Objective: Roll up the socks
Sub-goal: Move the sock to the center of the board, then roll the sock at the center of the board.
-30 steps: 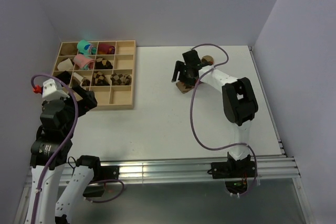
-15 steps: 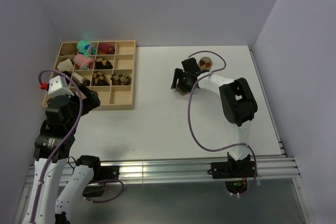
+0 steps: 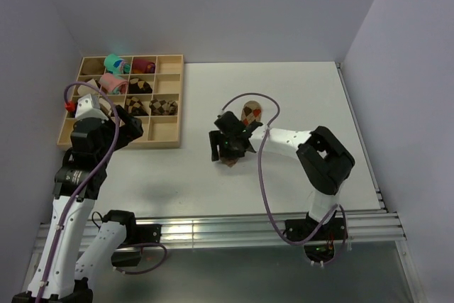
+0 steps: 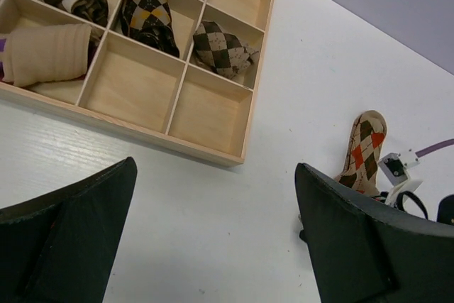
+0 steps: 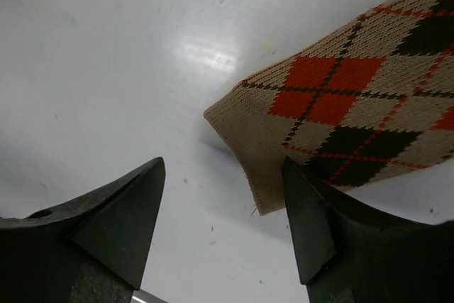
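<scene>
One tan sock (image 3: 250, 113) with dark brown and orange-red diamonds lies flat on the white table, near the middle. My right gripper (image 3: 225, 148) stands low over its near end. In the right wrist view the sock (image 5: 347, 118) ends in a plain tan edge that reaches between the fingers, close to the right finger (image 5: 319, 225). That right gripper (image 5: 223, 218) is open. My left gripper (image 3: 128, 127) hovers by the tray's near edge. In the left wrist view the left gripper (image 4: 216, 239) is wide open over bare table, with the sock (image 4: 362, 150) off to its right.
A wooden compartment tray (image 3: 159, 145) sits at the far left, holding a pink roll (image 3: 112, 83), teal and maroon rolls and brown-and-cream argyle rolls (image 4: 221, 49). Some near compartments of the tray (image 4: 184, 147) hold nothing. A purple cable loops over the right arm.
The right gripper has swept from the far side toward the near left, and the sock has come along with it. The left arm has lowered and swung toward the tray.
</scene>
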Action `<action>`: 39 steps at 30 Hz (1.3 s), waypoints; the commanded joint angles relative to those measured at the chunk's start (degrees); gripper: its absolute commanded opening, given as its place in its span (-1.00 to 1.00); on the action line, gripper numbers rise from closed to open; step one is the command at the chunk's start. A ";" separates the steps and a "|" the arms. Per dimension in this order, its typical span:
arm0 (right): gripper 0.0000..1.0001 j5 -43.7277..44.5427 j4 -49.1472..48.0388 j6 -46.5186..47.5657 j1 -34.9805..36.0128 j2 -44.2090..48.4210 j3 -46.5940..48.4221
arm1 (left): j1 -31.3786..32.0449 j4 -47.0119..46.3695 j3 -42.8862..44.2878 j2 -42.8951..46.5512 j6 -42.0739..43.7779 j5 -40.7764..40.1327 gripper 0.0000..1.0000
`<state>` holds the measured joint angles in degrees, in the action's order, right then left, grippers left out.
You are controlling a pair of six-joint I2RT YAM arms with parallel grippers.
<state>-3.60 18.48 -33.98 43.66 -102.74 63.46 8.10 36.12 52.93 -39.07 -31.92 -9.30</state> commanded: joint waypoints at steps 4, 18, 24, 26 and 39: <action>0.43 14.47 8.15 9.70 6.34 8.60 2.55 | 0.25 -3.33 0.07 -2.41 -2.97 2.62 0.99; 0.08 13.36 4.29 25.53 9.95 7.82 -0.44 | 0.25 -5.27 -2.21 -7.25 -6.93 6.75 0.99; -0.02 12.74 4.37 27.03 10.57 3.43 1.22 | 0.25 -4.22 -2.74 -7.25 -6.92 6.49 0.99; -0.03 13.35 4.02 27.30 10.66 2.63 1.40 | 0.25 -4.04 -3.00 -6.99 -6.93 6.49 0.99; -0.13 13.70 3.67 27.83 12.59 -3.34 0.87 | 0.25 -3.95 -3.88 -7.16 -6.57 7.54 0.99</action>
<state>9.91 22.90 -6.44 54.78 -103.81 63.20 8.14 33.69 49.12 -46.61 -38.59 -2.81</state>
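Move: The sock lies flat just ahead of the right hand: its middle is about 7 cm forward, 6 cm to the right and 2 cm below, its cuff end next to the fingertips and its toe pointing away. The sock tray's middle stands some 17 cm forward and 28 cm to the left of this hand, about 1 cm lower. From the raised left hand, the sock is roughly 27 cm to the right, 9 cm ahead and 24 cm down. The right hand comes back about 3 cm in all, hopping up some 4 cm early on, then sinks about 6 cm to the sock's cuff, rolling some 35 degrees counter-clockwise about its fingers and closing from wide to under half open, so that one fingertip is on the cuff and the other just past its edge. Meanwhile the left hand, still wide open, sinks about 5 cm with a smaller shift right and forward, tipping its fingers further down. ##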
